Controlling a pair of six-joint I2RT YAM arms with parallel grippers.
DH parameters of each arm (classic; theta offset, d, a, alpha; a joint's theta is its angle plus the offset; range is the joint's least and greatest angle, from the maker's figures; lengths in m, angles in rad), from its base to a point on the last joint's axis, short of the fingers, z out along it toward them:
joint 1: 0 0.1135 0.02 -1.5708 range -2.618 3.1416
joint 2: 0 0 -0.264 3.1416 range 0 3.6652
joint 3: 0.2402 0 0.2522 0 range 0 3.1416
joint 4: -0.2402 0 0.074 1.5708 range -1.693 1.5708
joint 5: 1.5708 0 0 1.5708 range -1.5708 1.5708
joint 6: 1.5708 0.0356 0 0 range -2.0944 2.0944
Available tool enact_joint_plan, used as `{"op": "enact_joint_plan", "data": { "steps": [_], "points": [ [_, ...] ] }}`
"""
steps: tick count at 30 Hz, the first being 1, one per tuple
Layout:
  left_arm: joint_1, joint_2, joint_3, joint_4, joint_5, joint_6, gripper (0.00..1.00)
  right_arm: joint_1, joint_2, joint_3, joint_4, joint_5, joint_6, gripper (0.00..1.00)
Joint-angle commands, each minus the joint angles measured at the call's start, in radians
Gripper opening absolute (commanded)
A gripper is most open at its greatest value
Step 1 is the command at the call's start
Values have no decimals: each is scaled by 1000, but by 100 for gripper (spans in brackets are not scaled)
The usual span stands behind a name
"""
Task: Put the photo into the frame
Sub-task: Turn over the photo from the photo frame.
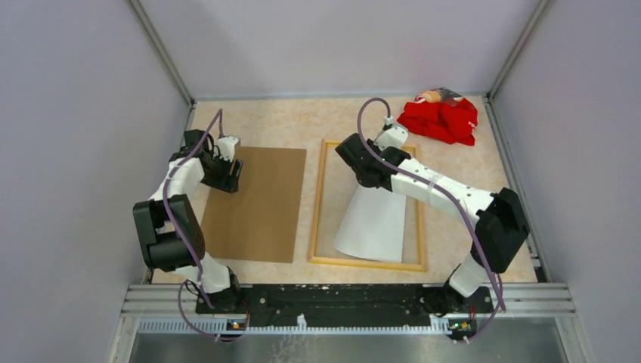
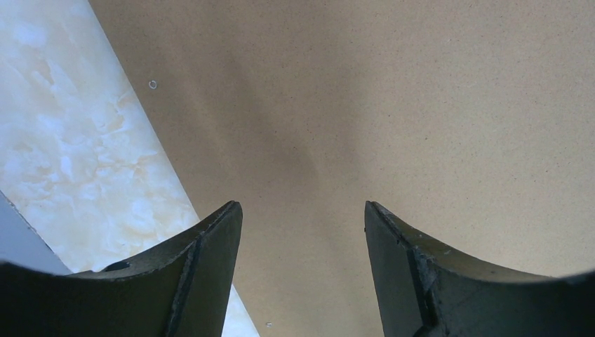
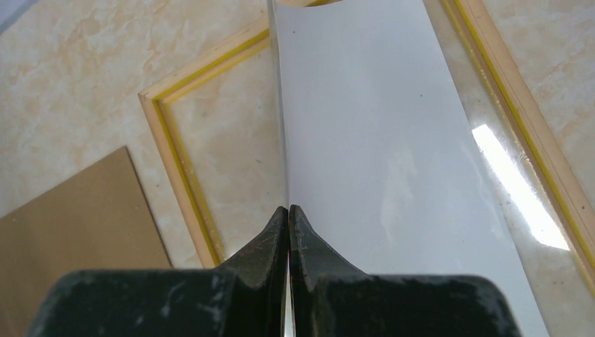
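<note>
The frame (image 1: 319, 204) lies flat on the table, pale wood back up, with a yellow inner edge showing in the right wrist view (image 3: 184, 175). The photo (image 1: 376, 223) shows its plain white back; its near end rests inside the frame and its far end is lifted. My right gripper (image 1: 368, 172) is shut on the photo's left edge, the thin sheet pinched between the fingers (image 3: 309, 246). My left gripper (image 1: 229, 172) is open and empty, just above the brown backing board (image 2: 393, 105).
The brown backing board (image 1: 257, 203) lies left of the frame. A red cloth (image 1: 441, 119) with a small object on it sits at the back right corner. Grey walls enclose the marbled table (image 1: 298, 121).
</note>
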Motion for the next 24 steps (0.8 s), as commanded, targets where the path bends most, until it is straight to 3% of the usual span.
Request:
{"op": "enact_joint_plan", "data": {
  "steps": [1,7,14,24],
  "points": [
    [-1,-33,9,16,5,-2,71,-17,23,35,107,-48,-169,0],
    [-2,-26,8,19,6,-5,71,-25,100,104,155,-117,-376,0],
    [-3,-26,9,20,4,-5,70,-42,120,146,166,-110,-509,0],
    [-2,-26,7,19,2,-6,69,-53,111,92,286,-317,-697,0]
  ]
}}
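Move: The right hand already holds the photo's raised left edge, white back up; the yellow-lipped frame it is meant for is centred about 17 cm below, level with the hand and some 3 cm to its right. The brown board is centred roughly 34 cm to this hand's left, 1 cm nearer the base, and the red cloth 30 cm ahead and 25 cm right. From the left hand the frame's centre is about 42 cm right, level with it and 6 cm lower. Keeping its pinch, the right hand carries the photo's raised edge about 5 cm left and forward, turning counter-clockwise. ##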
